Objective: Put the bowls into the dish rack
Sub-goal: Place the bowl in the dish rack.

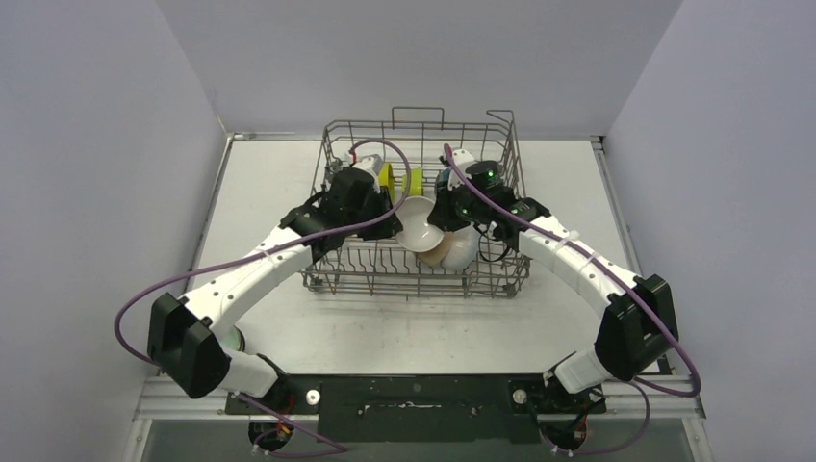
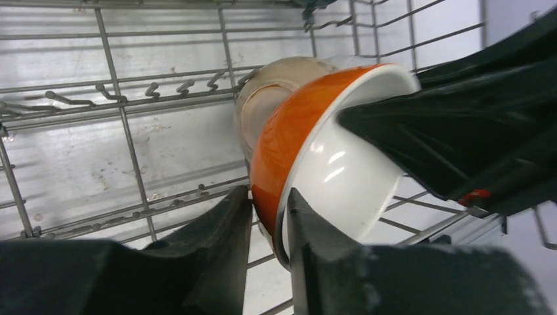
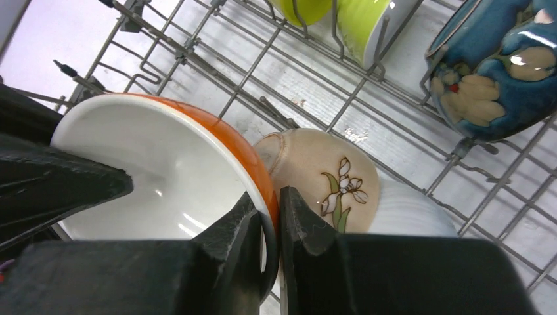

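An orange bowl (image 1: pixel 420 231) with a white inside hangs tilted over the middle of the dish rack (image 1: pixel 337 279), held from both sides. My left gripper (image 2: pixel 269 193) straddles its rim (image 2: pixel 289 131), one finger on the orange wall and one on the white inside. Opposite it, my right gripper (image 3: pixel 269 193) is shut tight on the rim (image 3: pixel 164 164). Just in front and to the right of the orange bowl lie a beige bowl (image 3: pixel 328 170) with a painted flower and a white bowl (image 3: pixel 414 213).
A blue-patterned bowl (image 3: pixel 499 65) and lime bowls (image 3: pixel 368 26) stand among the tines at the back of the rack, with yellow and lime bowls (image 1: pixel 388 178) showing in the top view. Rows of upright tines (image 2: pixel 125 125) surround both grippers.
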You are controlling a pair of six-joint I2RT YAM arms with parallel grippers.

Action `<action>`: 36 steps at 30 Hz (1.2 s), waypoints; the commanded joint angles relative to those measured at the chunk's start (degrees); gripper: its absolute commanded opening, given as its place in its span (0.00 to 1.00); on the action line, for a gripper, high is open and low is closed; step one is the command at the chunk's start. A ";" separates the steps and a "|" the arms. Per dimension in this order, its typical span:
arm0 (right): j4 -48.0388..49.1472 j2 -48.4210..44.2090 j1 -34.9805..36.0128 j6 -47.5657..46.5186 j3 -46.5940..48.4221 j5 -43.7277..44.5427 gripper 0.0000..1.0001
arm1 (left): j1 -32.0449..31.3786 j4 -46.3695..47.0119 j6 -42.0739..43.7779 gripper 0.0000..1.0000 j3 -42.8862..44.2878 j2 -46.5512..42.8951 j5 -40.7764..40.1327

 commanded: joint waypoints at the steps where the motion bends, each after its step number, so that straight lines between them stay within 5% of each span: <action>1: 1.96 -1.22 0.58 -0.26 2.37 -2.07 0.05 | 0.58 8.46 2.27 0.33 -4.34 -5.89 0.26; 8: 3.70 -2.03 0.23 0.53 0.61 -2.65 0.05 | 3.25 19.24 1.85 0.78 -13.21 -13.97 5.42; 13: 6.37 -2.14 -2.50 2.28 -0.72 -7.58 0.05 | 9.55 31.00 -4.76 0.98 -20.96 -17.98 16.27; 22: 14.27 -1.92 -7.47 7.52 -3.38 -19.87 0.05 | 19.75 58.53 -21.98 0.96 -35.51 -20.01 32.36; 36: 18.51 -0.33 -5.55 9.24 -3.42 -24.18 0.05 | 16.81 66.12 -25.08 1.00 -33.42 -13.07 39.59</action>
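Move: The orange bowl is held by opposite rims between the grippers: its middle is about 5 cm to the left gripper's right and 5 cm to the right gripper's left, level fore and aft and some 2 cm below both. From the left gripper, the tan bowl in the rack lies roughly 7 cm right, 1 cm ahead and 12 cm below; at that same depth, the lime bowl is about 11 cm ahead and 3 cm right, the yellow bowl 11 cm ahead and 4 cm left. Open the left gripper wide to let go of the orange bowl's left rim, swing it about 5 cm left, then lift it to some 6 cm up and bring it partway back right, rolling 45 degrees so the fingers point rightward, nearly level, at the bowl's outside. Keep the right gripper pinching its rim, raising it about 2.5 cm and rolling its left side up. ##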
